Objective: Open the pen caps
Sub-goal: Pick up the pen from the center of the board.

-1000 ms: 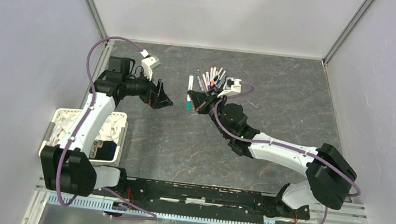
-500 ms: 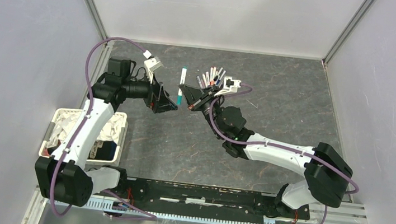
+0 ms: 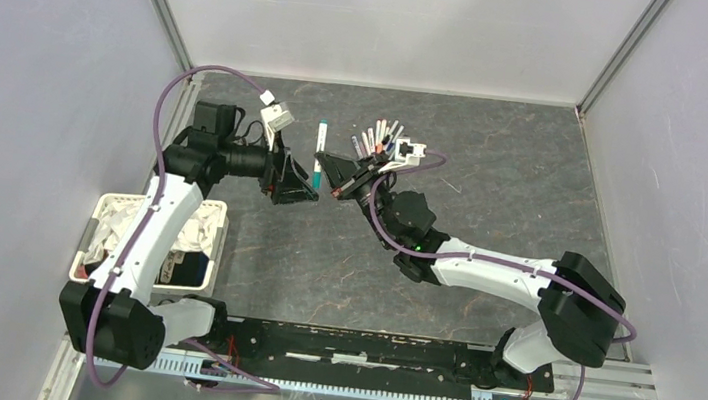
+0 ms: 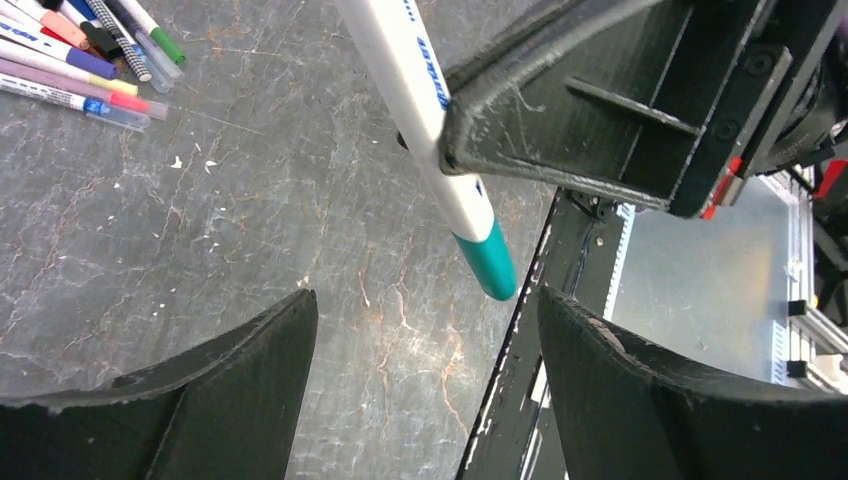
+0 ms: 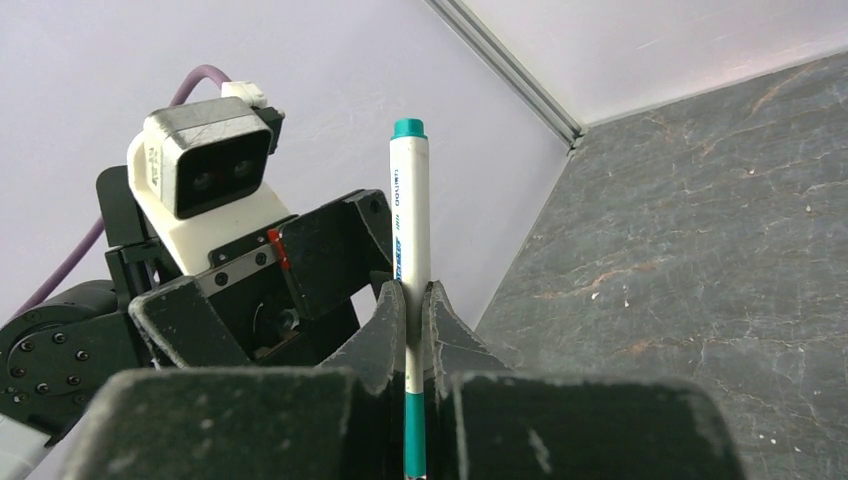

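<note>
My right gripper (image 5: pixel 412 292) is shut on a white pen (image 5: pixel 408 215), holding it by the barrel above the table. The pen's teal cap (image 4: pixel 487 264) points toward my left gripper (image 4: pixel 425 305), which is open. The cap tip hangs just past the left fingertips (image 4: pixel 255 335), nearer the right one and touching neither. From above, the pen (image 3: pixel 320 146) stands between my left gripper (image 3: pixel 303 188) and my right gripper (image 3: pixel 335 172). Several more pens (image 3: pixel 381 141) lie in a pile behind the right gripper.
A white basket (image 3: pixel 106 207) with light-coloured contents sits at the left beside the left arm's base. The pile of pens (image 4: pixel 85 50) lies on the dark stone-patterned table (image 3: pixel 495 166). Grey walls close in the left, right and back.
The right arm has carried the pen leftward and the left gripper has moved right, so cap and left jaws now nearly meet. The left jaws have narrowed slightly.
</note>
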{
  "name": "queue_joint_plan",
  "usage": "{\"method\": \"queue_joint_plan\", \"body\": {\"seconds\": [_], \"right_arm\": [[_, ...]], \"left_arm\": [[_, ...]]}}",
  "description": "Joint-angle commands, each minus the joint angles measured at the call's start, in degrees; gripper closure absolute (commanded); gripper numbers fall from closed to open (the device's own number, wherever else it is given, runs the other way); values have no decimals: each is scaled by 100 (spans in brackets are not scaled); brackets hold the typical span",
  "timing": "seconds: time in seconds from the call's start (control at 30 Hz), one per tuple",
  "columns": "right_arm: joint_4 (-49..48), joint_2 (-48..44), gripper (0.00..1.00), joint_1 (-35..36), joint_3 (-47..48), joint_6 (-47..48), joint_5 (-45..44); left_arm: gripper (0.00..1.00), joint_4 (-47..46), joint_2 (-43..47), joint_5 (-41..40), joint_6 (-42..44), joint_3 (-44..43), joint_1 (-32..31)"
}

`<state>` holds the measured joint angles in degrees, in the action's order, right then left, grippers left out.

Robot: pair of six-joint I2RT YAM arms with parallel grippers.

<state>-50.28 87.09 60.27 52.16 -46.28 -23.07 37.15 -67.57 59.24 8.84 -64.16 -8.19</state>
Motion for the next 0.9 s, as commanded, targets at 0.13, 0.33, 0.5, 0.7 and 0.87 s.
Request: {"method": "queue_joint_plan", "body": {"seconds": [0.13,0.33,0.5,0.7,0.87], "right_arm": [[-431,-100,100,24,89,-66,79],[-381,-26,100,120,135,-194,206],[-453,40,100,234,170,-81,97],[-544,87,100,259,172,-29,-5],[-587,124,100,310,125,2,-55]], "left_arm": [[17,269,99,60,422,-302,-16],[20,-286,104,-245,-126,-292,-16],[28,-558,108,-361,-421,-183,-16],[49,-576,188,-338,-451,-30,-25],[76,-572,187,-405,-380,35,-24]]}}
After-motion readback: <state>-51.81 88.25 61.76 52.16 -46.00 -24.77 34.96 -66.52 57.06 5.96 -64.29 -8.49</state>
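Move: The teal cap of the pen lies just off the left hand's point, about 2 cm back of it and 1 cm higher, already between the open fingers and near the rear one. The white barrel's middle, pinched by the right fingers, is some 2 cm ahead, 1 cm right and 5 cm up. The pen pile lies roughly 22 cm ahead, 14 cm right and 24 cm below. From the right hand, the cap is about 4 cm back and 4 cm lower. Back a touch, then forward and up by about 1 cm each, the left hand lines itself up with the teal cap and closes from nearly wide to about a third open, its two fingertips pinching the cap from front and back. The right hand keeps its shut grip on the white barrel, easing under 1 cm back and to its left. ##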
